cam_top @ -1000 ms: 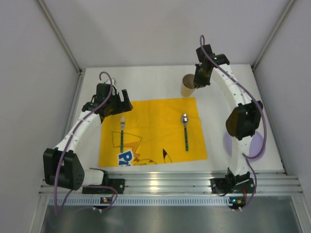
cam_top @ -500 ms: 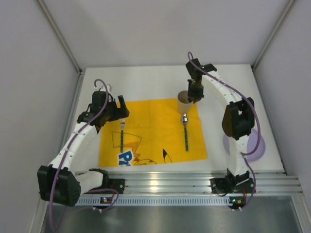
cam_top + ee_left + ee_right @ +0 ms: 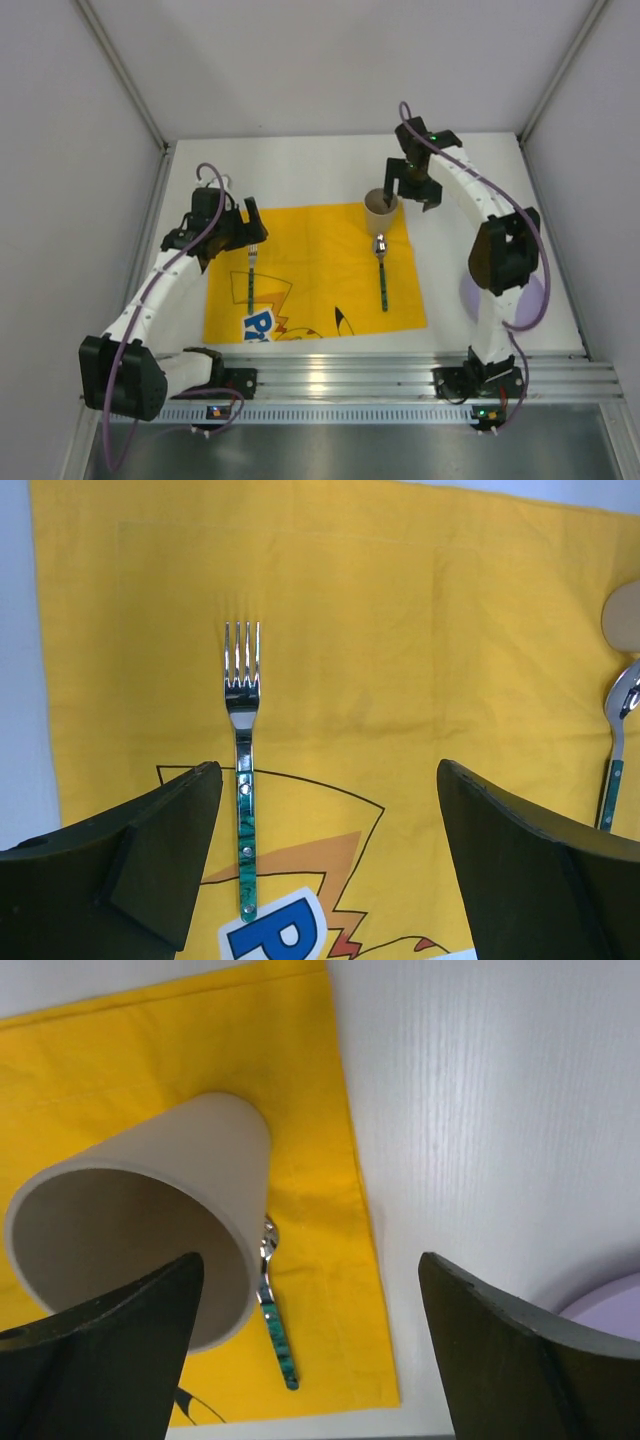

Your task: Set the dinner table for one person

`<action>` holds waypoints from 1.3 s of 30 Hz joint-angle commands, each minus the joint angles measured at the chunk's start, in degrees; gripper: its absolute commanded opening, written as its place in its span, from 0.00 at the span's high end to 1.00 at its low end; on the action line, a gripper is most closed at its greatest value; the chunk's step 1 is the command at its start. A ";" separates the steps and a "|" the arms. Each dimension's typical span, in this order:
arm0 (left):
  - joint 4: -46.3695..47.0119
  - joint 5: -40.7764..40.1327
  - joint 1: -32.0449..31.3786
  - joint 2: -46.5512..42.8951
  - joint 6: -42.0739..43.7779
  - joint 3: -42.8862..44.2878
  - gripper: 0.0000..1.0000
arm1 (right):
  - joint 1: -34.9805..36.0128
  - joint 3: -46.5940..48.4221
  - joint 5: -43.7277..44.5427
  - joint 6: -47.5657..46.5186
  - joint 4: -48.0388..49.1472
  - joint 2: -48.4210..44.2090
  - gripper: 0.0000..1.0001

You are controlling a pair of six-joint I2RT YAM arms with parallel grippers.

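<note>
The dinner table (image 3: 300,165) is a white tabletop with a yellow cartoon placemat (image 3: 315,265) on it. A fork (image 3: 249,272) (image 3: 243,780) lies on the mat's left side and a spoon (image 3: 381,270) (image 3: 275,1325) on its right, both with green handles. A beige paper cup (image 3: 380,208) (image 3: 150,1230) stands upright on the mat's far right corner, above the spoon's bowl. My right gripper (image 3: 412,190) (image 3: 310,1350) is open just right of the cup, with its left finger at the rim. My left gripper (image 3: 235,225) (image 3: 330,860) hangs open above the fork and holds nothing.
A lilac plate (image 3: 535,290) (image 3: 610,1305) lies on the table right of the mat, partly hidden by the right arm. Grey walls enclose the table on three sides. An aluminium rail (image 3: 340,375) runs along the near edge.
My right gripper carried the cup from the bare table behind the mat onto the mat's far right corner, then opened and let it go. The left arm drew back slightly.
</note>
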 commanded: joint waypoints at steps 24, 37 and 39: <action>3.33 5.32 0.11 1.78 -0.81 -1.22 0.08 | -23.41 -56.34 -2.92 -1.45 17.82 -27.74 0.24; 0.35 4.35 0.19 0.19 0.85 -0.08 0.08 | -21.84 -49.16 2.88 -3.82 15.48 -23.07 1.00; -0.27 5.57 0.19 -0.33 0.16 0.71 0.08 | -18.51 -41.26 7.53 -4.00 10.22 -24.56 1.00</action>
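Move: The purple plate's middle lies about 20 cm back and 24 cm to the right of the open right hand, some 13 cm lower. The just-placed cup stands upright about 6 cm to this hand's left, level with it fore and aft, its middle some 8 cm down; the left finger is still at its mouth. The spoon lies 11 cm back and 6 cm left, 13 cm below. From the left hand the plate is roughly 61 cm right and 11 cm back. The right hand leaves the cup with its fingers still wide, its left finger catching the mouth, and sweeps some 16 cm right and 15 cm back towards the plate's left rim, rising slightly at first and turning about 20 degrees clockwise. It then sinks to roughly 12 cm below its starting height while the fingers tip to point nearly straight down, shuts them on the rim in a pinch, and keeps that hold as it comes up and forward about 2 cm. ##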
